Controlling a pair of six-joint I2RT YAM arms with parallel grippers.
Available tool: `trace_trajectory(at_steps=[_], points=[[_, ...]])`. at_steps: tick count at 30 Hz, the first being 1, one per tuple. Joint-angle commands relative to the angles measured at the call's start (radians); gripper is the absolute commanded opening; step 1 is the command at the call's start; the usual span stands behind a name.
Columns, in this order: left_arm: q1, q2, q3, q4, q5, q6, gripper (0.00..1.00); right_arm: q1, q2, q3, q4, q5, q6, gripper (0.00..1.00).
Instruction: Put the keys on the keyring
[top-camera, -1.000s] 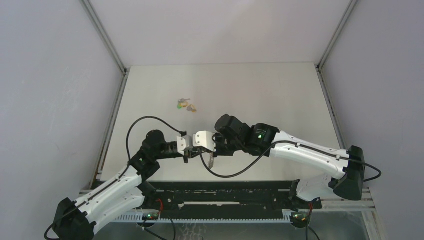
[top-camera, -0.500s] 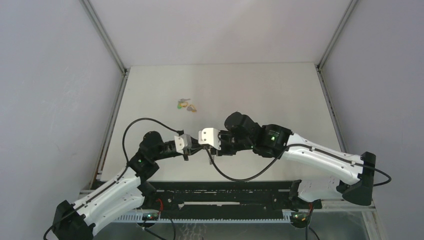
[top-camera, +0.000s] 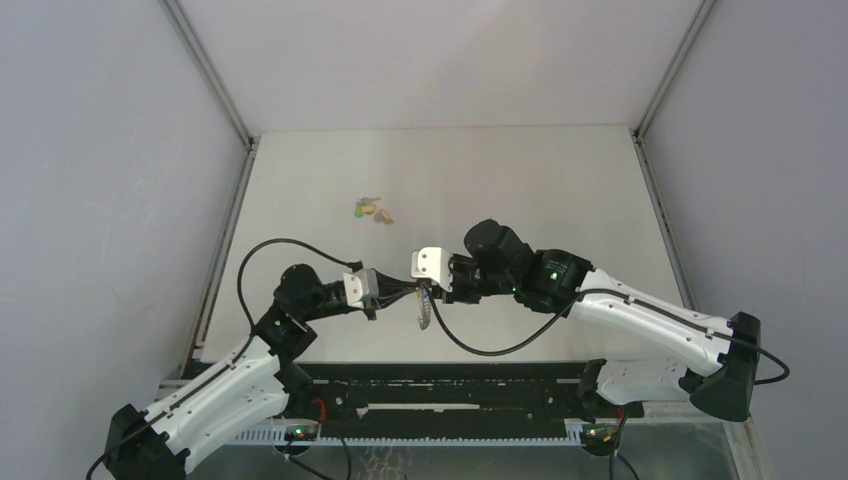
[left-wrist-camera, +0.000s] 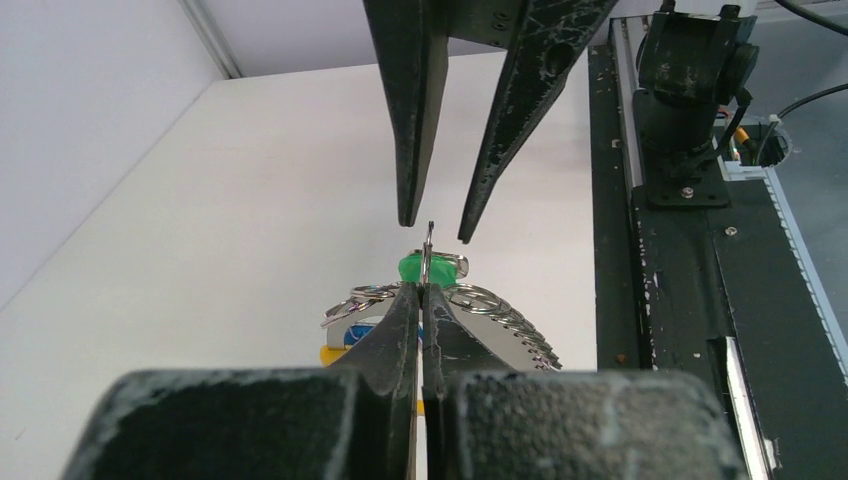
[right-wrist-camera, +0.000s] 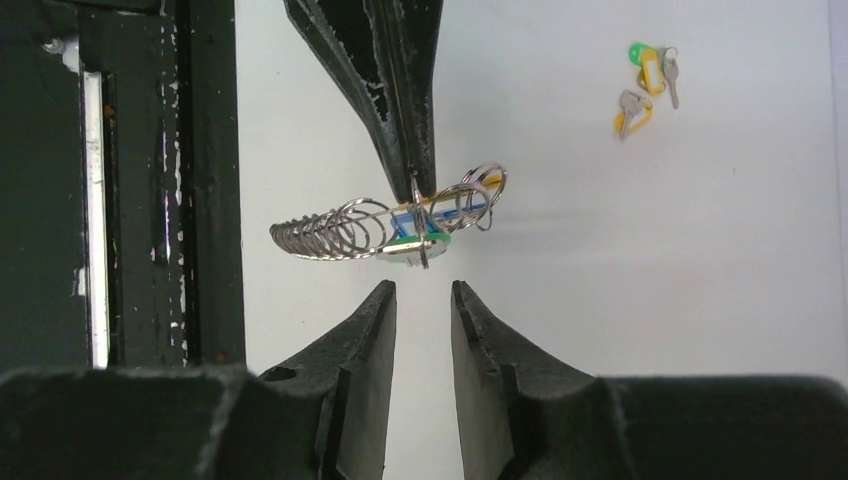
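My left gripper (left-wrist-camera: 424, 288) is shut on the thin edge of the keyring (left-wrist-camera: 512, 327), a silvery coil-like ring held above the table. On the ring hang a green-headed key (left-wrist-camera: 432, 267) and blue and yellow keys (right-wrist-camera: 442, 208). My right gripper (right-wrist-camera: 423, 288) is open, tip to tip with the left one, its fingertips (left-wrist-camera: 409, 205) just short of the ring's edge and touching nothing. In the top view both grippers meet at mid-table, the left gripper (top-camera: 405, 292) with the keyring (top-camera: 424, 309) hanging from it. Loose keys (top-camera: 372, 211) lie on the table further back.
The loose keys (right-wrist-camera: 643, 84), green and yellow-headed, form a small cluster on the white table (top-camera: 520, 190). A black rail (left-wrist-camera: 680, 260) runs along the near table edge, just beside the hanging ring. Grey walls close in both sides.
My right gripper has opened, let go of the keyring and drawn back to the right. The keyring now hangs from the left gripper alone; the left arm shifted slightly.
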Motion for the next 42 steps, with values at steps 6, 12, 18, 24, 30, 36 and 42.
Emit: trace_trajectory(at_steps=[6,12,18,24,30,36,42], points=[[-0.002,-0.008,0.029,0.090,0.036,-0.024,0.00,-0.016,-0.026,0.007,0.089,-0.045,0.000,0.25],[-0.002,-0.008,0.031,0.089,0.041,-0.026,0.00,-0.015,-0.024,0.007,0.094,-0.063,0.000,0.18],[-0.002,-0.009,0.031,0.089,0.042,-0.027,0.00,-0.016,-0.023,0.007,0.097,-0.080,0.000,0.05],[-0.002,-0.004,0.033,0.088,0.045,-0.028,0.00,-0.014,-0.023,0.008,0.101,-0.089,0.001,0.00],[-0.002,0.006,0.049,0.052,0.047,-0.013,0.00,-0.003,-0.034,0.008,0.107,-0.080,0.001,0.00],[-0.002,0.009,0.058,0.032,0.047,-0.005,0.00,0.010,-0.034,0.009,0.105,-0.067,-0.004,0.00],[-0.004,0.015,0.064,0.025,0.054,-0.004,0.00,0.020,-0.029,0.009,0.101,-0.056,-0.008,0.00]])
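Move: The steel ring gripped in my left hand's closed fingertips sits about 1 cm to their right. From my open right hand, that ring is roughly 2 cm to the left and 1 cm higher, level fore and aft. The hanging coil's middle is some 3 cm back, 2 cm left and 4 cm below my right hand; the green tag hangs about 2 cm left and 2 cm below it. I bring my right hand just over 1 cm left and about 1 cm up, so its open fingertips straddle the free edge of the steel ring, then shut them on that edge. My left hand keeps its pinch on the opposite side and practically holds still; once closed, my right fingers ease back half a centimetre, still on the ring. ##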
